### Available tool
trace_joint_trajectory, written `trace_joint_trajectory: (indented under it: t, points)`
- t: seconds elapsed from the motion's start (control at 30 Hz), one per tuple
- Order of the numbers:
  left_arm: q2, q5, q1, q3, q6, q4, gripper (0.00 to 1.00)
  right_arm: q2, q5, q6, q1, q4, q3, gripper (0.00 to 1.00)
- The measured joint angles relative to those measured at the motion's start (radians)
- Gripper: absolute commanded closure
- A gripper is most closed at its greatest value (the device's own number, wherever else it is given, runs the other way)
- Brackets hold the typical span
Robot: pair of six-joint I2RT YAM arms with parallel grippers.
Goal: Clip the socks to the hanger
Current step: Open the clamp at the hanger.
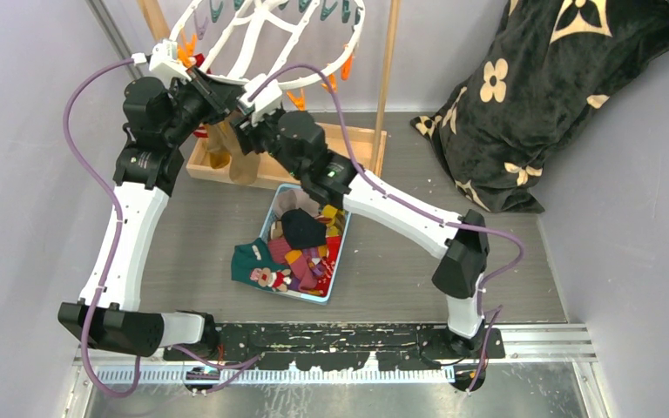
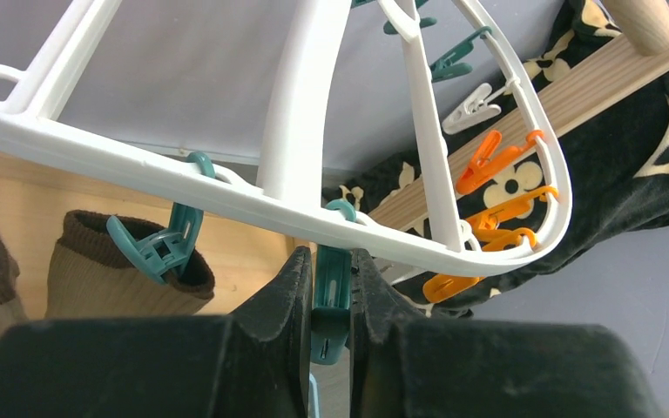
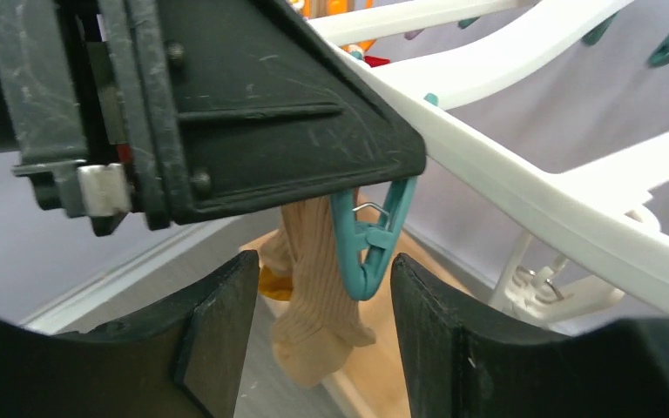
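The white hanger [image 1: 266, 39] hangs at the back, with teal and orange clips round its rim [image 2: 139, 165]. My left gripper [image 2: 331, 300] is shut on a teal clip [image 2: 331, 279] under the rim. Beside it, another teal clip [image 2: 161, 244] holds a tan sock with a brown cuff [image 2: 113, 274]. My right gripper [image 3: 322, 326] is open just below the left one. Between its fingers hang a ribbed tan sock [image 3: 318, 296] and the tip of a teal clip [image 3: 370, 248], neither touching them. The sock's top is hidden behind the left gripper. More socks [image 1: 300, 248] fill a blue basket [image 1: 335, 279].
A light wooden stand [image 1: 388, 78] with a tray-like base [image 1: 357, 144] carries the hanger. A black flower-patterned blanket [image 1: 540, 96] is heaped at the back right. Grey walls close in on the left and right sides.
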Motion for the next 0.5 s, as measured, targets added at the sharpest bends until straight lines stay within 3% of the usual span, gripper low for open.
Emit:
trace_joint_trajectory:
  t: [0.4,0.43,0.5]
  points:
    - [-0.004,-0.069,-0.005,0.0,-0.002,-0.015,1.0,0.203,0.387,-0.471,0.103,0.12,0.198,0.56]
    - [-0.004,-0.073,-0.004,0.0,-0.005,-0.019,1.0,0.215,0.407,-0.517,0.109,0.148,0.2,0.59]
    - [-0.004,-0.08,-0.006,0.0,-0.01,-0.022,1.0,0.231,0.438,-0.582,0.118,0.179,0.2,0.78]
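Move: The left fingers still grip the teal clip just under the hanger's front rail, with its body at and slightly below their tips. From the open right hand this clip is roughly 3 cm ahead, 1 cm left and 1 cm up. The next teal clip, holding a brown sock, is about 5 cm left of it and 3 cm farther out; the nearest orange clip is some 9 cm right of it and 1 cm farther out. The right hand eases about 2.5 cm, mostly forward and slightly left, in under the rail towards the bottom of the teal clip, rolling its left side down some 30 degrees and swinging its fingers clockwise by about 25 so they point more straight ahead, while the gap between them narrows by a third but doesn't shut. The left hand keeps its pinch on the clip and carries it about 1 cm to the left with a slight counter-clockwise turn; whether the right fingers touch the clip yet can't be seen. ##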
